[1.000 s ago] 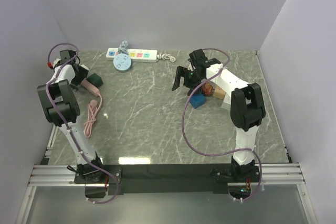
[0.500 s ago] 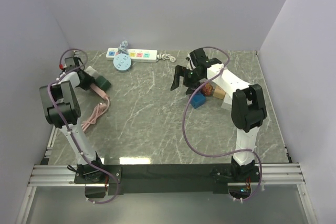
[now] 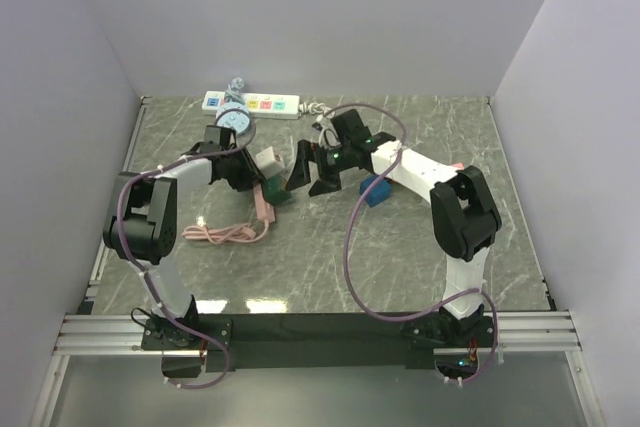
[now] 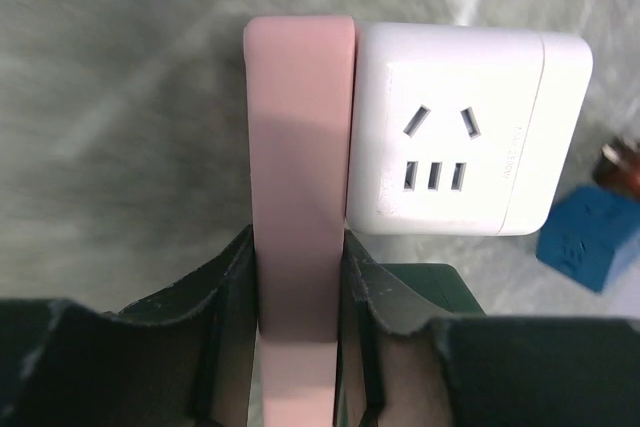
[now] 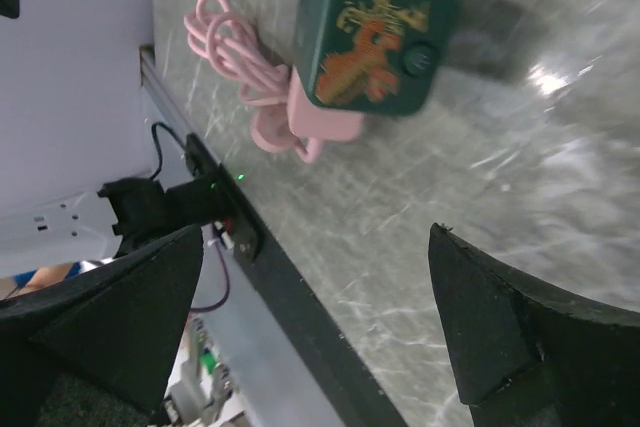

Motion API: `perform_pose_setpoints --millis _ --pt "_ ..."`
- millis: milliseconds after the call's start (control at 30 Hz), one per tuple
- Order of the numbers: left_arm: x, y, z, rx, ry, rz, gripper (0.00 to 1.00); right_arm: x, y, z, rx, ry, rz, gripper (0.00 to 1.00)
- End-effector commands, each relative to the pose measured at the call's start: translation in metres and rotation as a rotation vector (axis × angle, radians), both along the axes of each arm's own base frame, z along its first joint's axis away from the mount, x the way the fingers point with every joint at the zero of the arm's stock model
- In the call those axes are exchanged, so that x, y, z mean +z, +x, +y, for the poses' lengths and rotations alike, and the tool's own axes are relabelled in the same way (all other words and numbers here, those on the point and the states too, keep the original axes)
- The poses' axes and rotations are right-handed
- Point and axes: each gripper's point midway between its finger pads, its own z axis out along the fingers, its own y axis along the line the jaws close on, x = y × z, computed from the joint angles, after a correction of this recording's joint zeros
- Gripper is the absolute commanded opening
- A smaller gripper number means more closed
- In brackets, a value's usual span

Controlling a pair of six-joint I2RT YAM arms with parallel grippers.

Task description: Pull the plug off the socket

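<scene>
My left gripper is shut on a flat pink socket, both fingers pressing its sides. The socket sits flush against a white cube adapter with outlet holes and a green block-shaped plug bearing an orange design. Its pink cable trails on the table to the left. My right gripper stands wide open just right of the cube, nothing between its fingers. Another socket, a long white strip with pastel panels, lies at the back wall, apart from both grippers.
A pale-blue round disc lies against the front of the strip. A blue block sits under the right arm's forearm, with a brown object behind it. The strip's bundled white cord lies at its right end.
The left gripper closed on the pink socket and swung from the left wall to the table's middle, carrying cube and cable. The right gripper moved left toward the cube, still open.
</scene>
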Motion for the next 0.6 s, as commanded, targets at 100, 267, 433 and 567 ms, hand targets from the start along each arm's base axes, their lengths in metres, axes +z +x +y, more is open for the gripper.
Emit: perform_pose_setpoints --millis 100,267,433,567 --pt "0.054 0.007 -0.041 -0.026 -0.166 -0.152 0.0 -0.002 -0.007 0.02 -0.065 0.02 0.033 1.0" --pt "0.063 0.005 -0.05 -0.031 -0.191 -0.168 0.0 -0.025 -0.003 0.016 -0.143 -0.048 0.047 1.0" --pt "0.069 -0.002 -0.059 -0.055 -0.22 -0.172 0.0 -0.038 0.005 0.021 -0.151 -0.097 0.023 1.0" --pt "0.07 -0.008 -0.062 -0.063 -0.224 -0.172 0.0 -0.042 0.012 0.025 -0.142 -0.091 0.003 1.0"
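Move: The green plug on the held pink socket lies about 10 cm left of the right hand, some 3 cm farther forward and about 7 cm below. On the same side of the socket, the white plug is roughly 12 cm left of the right hand, 9 cm ahead and 6 cm lower; the blue block stands about 21 cm to its right, 4 cm ahead and 12 cm below. From the left hand, which already grips the socket, the green plug is some 6 cm right, 1 cm back and about level. The left hand keeps its pinch on the pink socket and carries it about 4 cm to the right and a little back, then also lifts it some 2 to 3 cm, bringing the green plug towards the right hand. The right hand, its fingers staying wide open, dips back about 2 cm and comes forward again while sinking about 5 cm and easing slightly left, turning some 10 degrees clockwise and tipping so its open fingers come close around the green plug without closing; touch can't be seen. ##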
